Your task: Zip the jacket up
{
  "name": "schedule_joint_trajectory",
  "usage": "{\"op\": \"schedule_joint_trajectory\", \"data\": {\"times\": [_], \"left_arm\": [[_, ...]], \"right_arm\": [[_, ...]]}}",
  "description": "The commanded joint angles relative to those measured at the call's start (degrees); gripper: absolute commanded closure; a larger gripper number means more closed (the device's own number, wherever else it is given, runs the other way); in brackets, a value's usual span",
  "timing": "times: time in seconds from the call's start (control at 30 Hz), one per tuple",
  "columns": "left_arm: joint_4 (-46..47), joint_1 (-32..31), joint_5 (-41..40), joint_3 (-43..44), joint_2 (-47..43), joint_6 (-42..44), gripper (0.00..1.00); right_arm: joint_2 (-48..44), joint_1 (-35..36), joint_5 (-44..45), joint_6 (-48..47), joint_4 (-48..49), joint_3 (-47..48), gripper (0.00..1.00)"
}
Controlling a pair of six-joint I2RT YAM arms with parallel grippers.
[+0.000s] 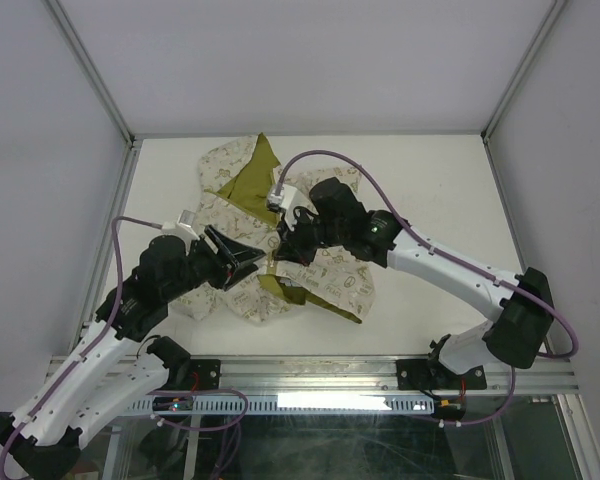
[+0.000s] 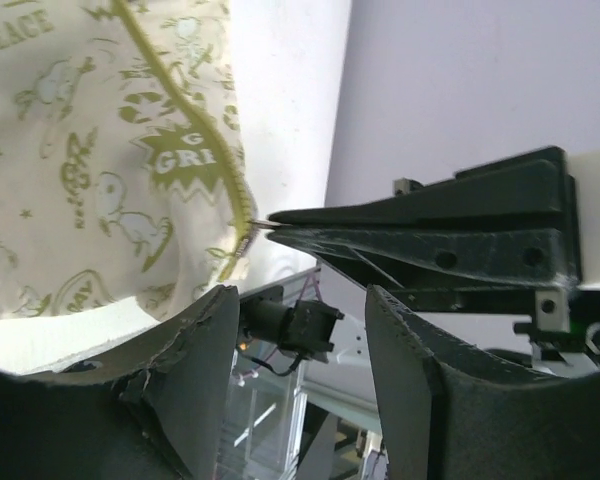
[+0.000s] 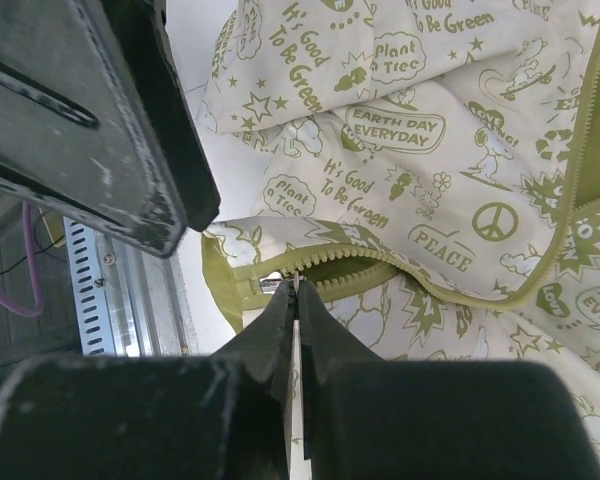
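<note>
The jacket [image 1: 340, 275], cream with olive prints and green lining, lies crumpled mid-table. My right gripper [image 1: 281, 250] is holding up its near hem. In the right wrist view that gripper [image 3: 298, 290] is shut on the small metal zipper pull [image 3: 272, 285], at the bottom end of the olive zipper [image 3: 380, 265], whose teeth gape apart beyond it. My left gripper [image 1: 242, 258] sits just left of the hem, open. In the left wrist view my left gripper [image 2: 302, 300] has nothing between its fingers. The jacket [image 2: 80, 180] hangs above its left finger.
The white table [image 1: 440, 180] is boxed in by pale enclosure walls. A metal rail [image 1: 310, 375] runs along the near edge by the arm bases. A purple cable [image 1: 330, 155] loops over the jacket from the right wrist.
</note>
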Motion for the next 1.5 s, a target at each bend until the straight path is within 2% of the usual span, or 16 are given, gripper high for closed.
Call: {"op": "schedule_joint_trajectory", "data": {"times": [0.0,0.1,0.73,0.8,0.87,0.97,1.07,1.33,1.47], "left_arm": [[-2.82,-0.66,-5.54,-1.27,-0.15,-1.91,0.45],[-3.17,-0.62,-6.96,-1.93,-0.41,-1.38,0.44],[4.2,-0.66,-1.44,-7.28,1.25,-1.08,0.45],[5.53,-0.67,-0.76,-7.87,1.26,-1.19,0.48],[7.26,-0.67,0.19,-8.44,1.72,-1.29,0.56],[8.45,-0.65,1.66,-8.38,2.43,-1.07,0.74],[8.51,-0.67,2.71,-7.6,2.32,0.01,0.98],[6.96,-0.68,9.41,-5.4,3.54,3.45,1.0],[3.62,-0.67,11.32,-5.05,4.34,4.93,1.0]], "right_arm": [[0.4,0.62,-0.32,3.68,2.81,3.79,1.0],[0.55,0.71,-0.83,3.75,2.79,3.8,1.0],[2.64,0.97,-1.41,5.47,1.81,5.09,1.0],[3.09,0.97,-1.78,5.59,1.66,5.53,1.0],[3.36,0.97,-2.17,5.59,1.56,5.72,1.0],[3.81,0.97,-1.23,5.03,1.23,6.02,1.0],[4.67,0.74,3.65,3.74,-0.1,6.62,1.0],[8.73,-0.42,16.82,0.21,-3.98,10.87,1.0],[10.72,-1.76,19.98,-0.38,-4.81,12.8,1.0]]}}
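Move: The bottom end of the jacket's zip, just behind the slider, is nearly under the open left hand: some 2 cm to its right, 1 cm back and 5 cm below; the slider lies 3 cm right, level fore and aft, 4 cm below. The right hand already pinches the slider's pull, about 1 cm below its hand point; the zip's neck end is roughly 20 cm straight ahead and 8 cm down, the open green neck 15 cm ahead and 7 cm left. The left hand sinks about 6 cm with its fingers open, first edging left and then coming back to the right, and shuts them on the bottom end of the zip, pinching it behind the slider. The right hand keeps its pinch on the slider's pull, creeping only about 1 cm left at first, then, once the left fingers are shut, draws it forward towards the neck some 4–5 cm and down a little, turning about 10 degrees clockwise while the left hand holds the end back. ##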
